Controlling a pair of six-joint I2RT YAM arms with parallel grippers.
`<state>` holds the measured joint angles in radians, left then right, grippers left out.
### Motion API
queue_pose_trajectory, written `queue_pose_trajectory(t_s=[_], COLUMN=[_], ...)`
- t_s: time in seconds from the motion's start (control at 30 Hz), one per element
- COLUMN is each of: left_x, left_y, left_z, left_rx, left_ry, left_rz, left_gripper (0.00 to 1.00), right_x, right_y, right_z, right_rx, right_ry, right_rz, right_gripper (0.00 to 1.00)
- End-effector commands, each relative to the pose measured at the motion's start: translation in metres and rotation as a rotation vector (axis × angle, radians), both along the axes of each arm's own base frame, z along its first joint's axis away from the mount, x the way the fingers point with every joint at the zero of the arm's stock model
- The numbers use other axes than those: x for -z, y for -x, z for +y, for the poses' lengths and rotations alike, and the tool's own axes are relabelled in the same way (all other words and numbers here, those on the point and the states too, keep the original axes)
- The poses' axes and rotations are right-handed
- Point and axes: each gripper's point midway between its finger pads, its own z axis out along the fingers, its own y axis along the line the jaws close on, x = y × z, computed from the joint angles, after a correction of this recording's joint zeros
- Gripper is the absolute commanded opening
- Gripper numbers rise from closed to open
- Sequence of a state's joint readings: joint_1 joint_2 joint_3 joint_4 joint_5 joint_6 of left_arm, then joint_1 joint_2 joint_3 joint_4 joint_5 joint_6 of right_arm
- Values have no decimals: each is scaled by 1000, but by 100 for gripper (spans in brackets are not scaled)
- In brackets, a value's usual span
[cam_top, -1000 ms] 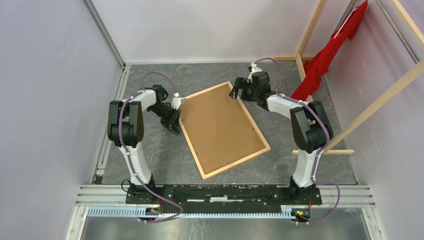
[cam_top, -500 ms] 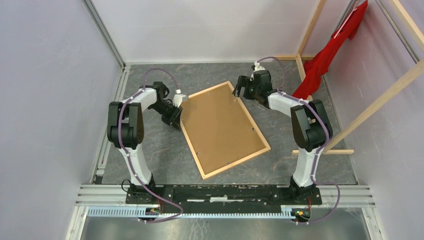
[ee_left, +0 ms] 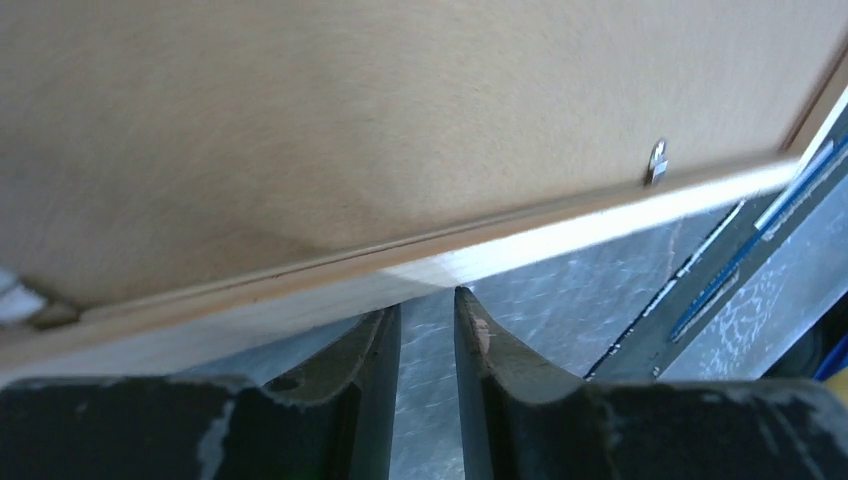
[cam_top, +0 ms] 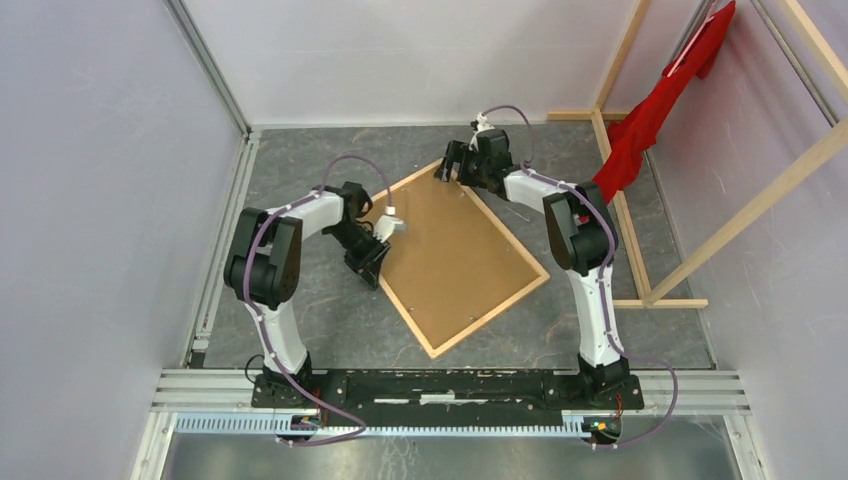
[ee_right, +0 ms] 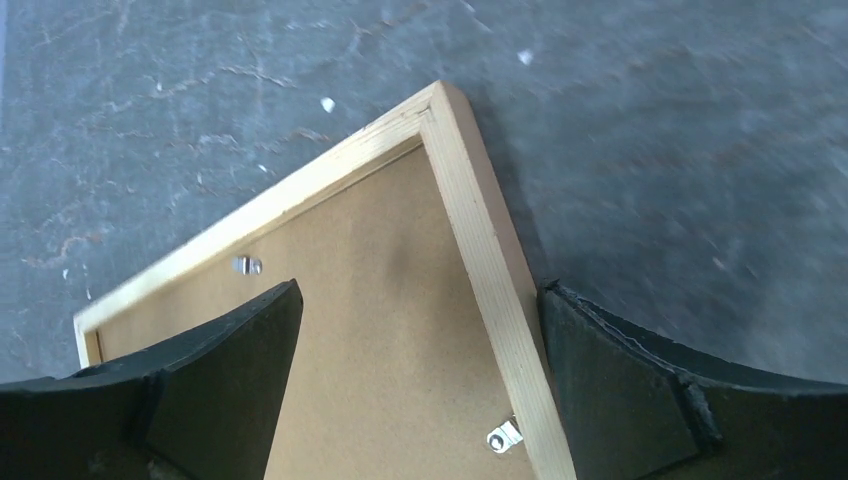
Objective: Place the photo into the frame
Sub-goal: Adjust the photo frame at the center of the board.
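The frame lies face down and askew on the grey table, its brown backing board up. The photo is hidden. My left gripper is at the frame's left rail. In the left wrist view its jaws stand a narrow gap apart with only table between them, tips against the light wood rail. My right gripper hovers wide open over the far corner. In the right wrist view one finger is above the board and the other is beyond the rail.
Small metal tabs hold the backing board along the rails. A red cloth hangs on the wooden rack beams at the right. Pale walls close in the left and back, and an aluminium rail runs along the near edge.
The frame has turned a little counterclockwise. My left gripper has moved right and nearer along its left rail. My right gripper has shifted left to the far corner.
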<state>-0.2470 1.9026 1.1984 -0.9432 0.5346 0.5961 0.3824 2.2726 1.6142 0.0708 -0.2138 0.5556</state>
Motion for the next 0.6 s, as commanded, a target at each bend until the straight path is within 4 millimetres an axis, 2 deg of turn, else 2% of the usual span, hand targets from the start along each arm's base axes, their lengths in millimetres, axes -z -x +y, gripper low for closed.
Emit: queue_pose_trajectory(t_s=[0.0, 0.1, 0.17, 0.23, 0.33, 0.47, 0.57], left_x=[-1, -1, -5, -11, -17, -25, -41], left_y=[8, 25, 35, 43, 50, 52, 51], left_z=[-45, -65, -73, -74, -67, -52, -45], left_rx=[141, 228, 285, 319, 357, 405, 430], left_ry=[69, 77, 82, 87, 80, 30, 14], left_rz=[-65, -64, -70, -76, -89, -112, -145], left_gripper=[36, 42, 51, 66, 78, 84, 86], right_x=[-17, -24, -26, -26, -24, -24, -25], right_y=[20, 37, 46, 52, 53, 51, 52], right_z=[81, 123, 137, 138, 132, 122, 123], right_rx=[-189, -312, -362, -380, -381, -372, -384], right_ry=[-134, -191, -191, -199, -168, -141, -148], right_rz=[16, 13, 11, 14, 11, 3, 5], right_gripper=[93, 93, 93, 93, 94, 95, 95])
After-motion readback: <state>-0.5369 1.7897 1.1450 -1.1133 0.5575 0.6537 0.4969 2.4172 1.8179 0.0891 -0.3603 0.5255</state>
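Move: The photo frame lies face down and askew. Its middle is about 20 cm back and 3 cm left of the right hand, some 3 cm below; its far corner is roughly 5 cm ahead and 2 cm left of that hand. From the left hand the frame's middle lies about 6 cm ahead and 17 cm right, about level; the left corner is 13 cm ahead and 7 cm left, the near corner 21 cm back and 15 cm right. With one open finger still against the outer side of the frame near its far corner and the other over the backboard, the right hand pushes that end about 10 cm left, easing slightly back late and turning some 15 degrees counter-clockwise. The left hand, fingertips at the outside of the left bar, sweeps back about 9 cm and right 5 cm, turning clockwise, opening wide and finally rising a little. ##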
